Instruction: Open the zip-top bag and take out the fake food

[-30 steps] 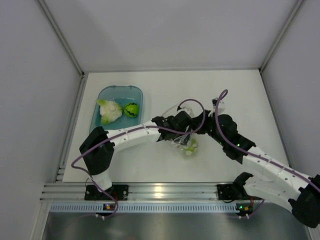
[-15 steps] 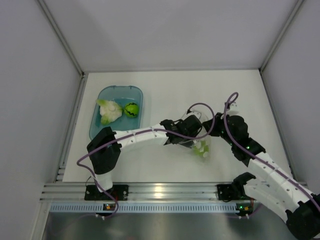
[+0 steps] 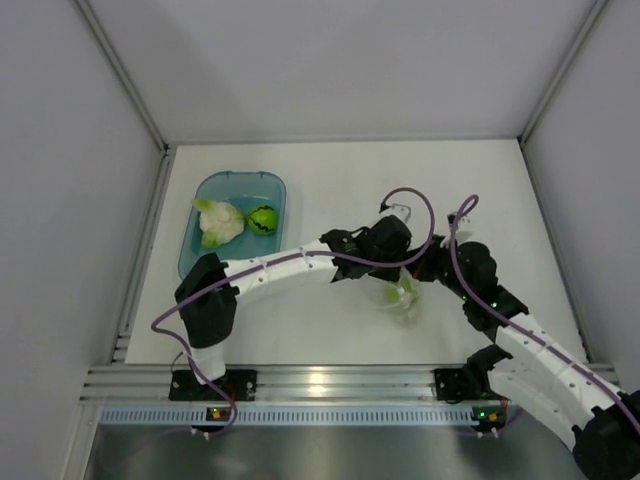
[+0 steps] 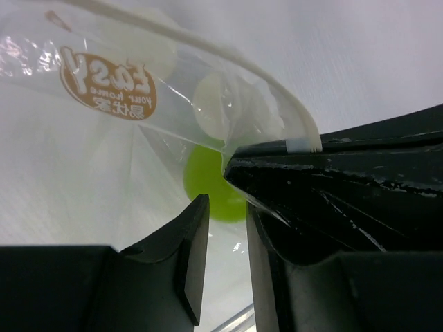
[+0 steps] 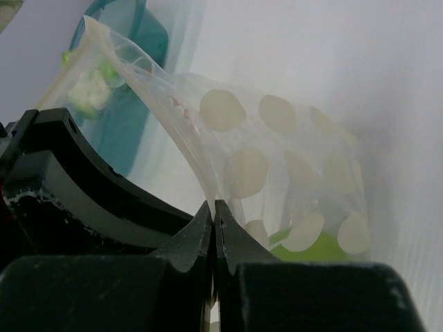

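The zip-top bag point(image 3: 402, 296), clear with pale dots, hangs just above the table at centre right with a plain lime-green ball point(image 3: 405, 302) in its bottom. My right gripper point(image 5: 214, 205) is shut on a strip of the bag's point(image 5: 277, 159) top edge. My left gripper point(image 4: 227, 207) reaches in from the left, its jaws a narrow gap apart at the bag's point(image 4: 111, 90) mouth, with the ball point(image 4: 204, 185) just beyond its tips. Two more pieces of fake food lie in the teal tub point(image 3: 205, 190): a leafy lump point(image 3: 218, 222) and a striped green ball point(image 3: 262, 219).
The teal tub stands at the table's left, well away from both grippers. White walls close the table in on the left, back and right. An aluminium rail point(image 3: 320, 385) runs along the near edge by the arm bases.
Both grippers and the bag have shifted to the right. My left gripper's jaws have narrowed from wide open to a small gap. The right gripper has stayed shut on the bag.
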Tool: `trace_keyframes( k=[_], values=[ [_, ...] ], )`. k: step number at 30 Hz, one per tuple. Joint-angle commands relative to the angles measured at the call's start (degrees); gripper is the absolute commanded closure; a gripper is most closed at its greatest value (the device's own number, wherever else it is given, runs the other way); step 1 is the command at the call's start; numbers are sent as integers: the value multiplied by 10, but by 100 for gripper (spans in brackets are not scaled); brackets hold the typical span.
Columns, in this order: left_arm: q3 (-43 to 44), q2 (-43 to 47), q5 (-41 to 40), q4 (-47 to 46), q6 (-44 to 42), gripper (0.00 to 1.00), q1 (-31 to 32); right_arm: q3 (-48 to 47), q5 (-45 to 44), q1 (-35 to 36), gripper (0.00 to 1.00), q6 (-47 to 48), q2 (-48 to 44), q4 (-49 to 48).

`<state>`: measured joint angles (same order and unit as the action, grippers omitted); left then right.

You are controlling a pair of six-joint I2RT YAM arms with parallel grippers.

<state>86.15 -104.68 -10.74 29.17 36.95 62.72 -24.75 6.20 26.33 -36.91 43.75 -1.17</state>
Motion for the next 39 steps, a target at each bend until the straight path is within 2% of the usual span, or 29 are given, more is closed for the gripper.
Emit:
trace_keyframes(
  k=[1,6,10,14,23,39],
  values=[
    [28,-25,29,-55,29,66,0,4,5,-7,100,-32,-25,-67],
    [24,-50,31,-55,37,63,2,-31,-93,-8,100,1,-66,51],
    [21,-73,41,-69,46,58,2,-33,-137,-10,100,3,-107,84],
    [25,-90,71,-82,56,51,4,-36,-144,-10,100,13,-109,100],
    [30,-113,74,-78,24,25,24,-34,-151,-11,100,14,-110,102],
    [22,-150,85,-78,-9,10,42,-34,-146,-11,100,17,-114,105]
  ],
)
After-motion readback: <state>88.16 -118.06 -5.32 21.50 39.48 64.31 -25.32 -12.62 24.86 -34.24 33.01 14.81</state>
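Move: The green fruit lies down in the bag roughly 10 cm below the left hand, about 2 cm to its right and neither ahead nor back. The bag's rim, where the right fingers already pinch it, is about 3 cm to the left hand's right, 1 cm ahead and 2 cm above. From the right hand the fruit sits some 12 cm below, about 1 cm back and 1 cm to the left. Keeping its shut pinch on the bag's rim, the right hand carries it about 7.5 cm to the right, turning clockwise nearly 20 degrees. Meanwhile the left hand goes right, then mostly down into the bag, about 8 cm lower and 5 cm to the right in all, spreading its fingers from a third open to almost fully open to straddle the green fruit. ##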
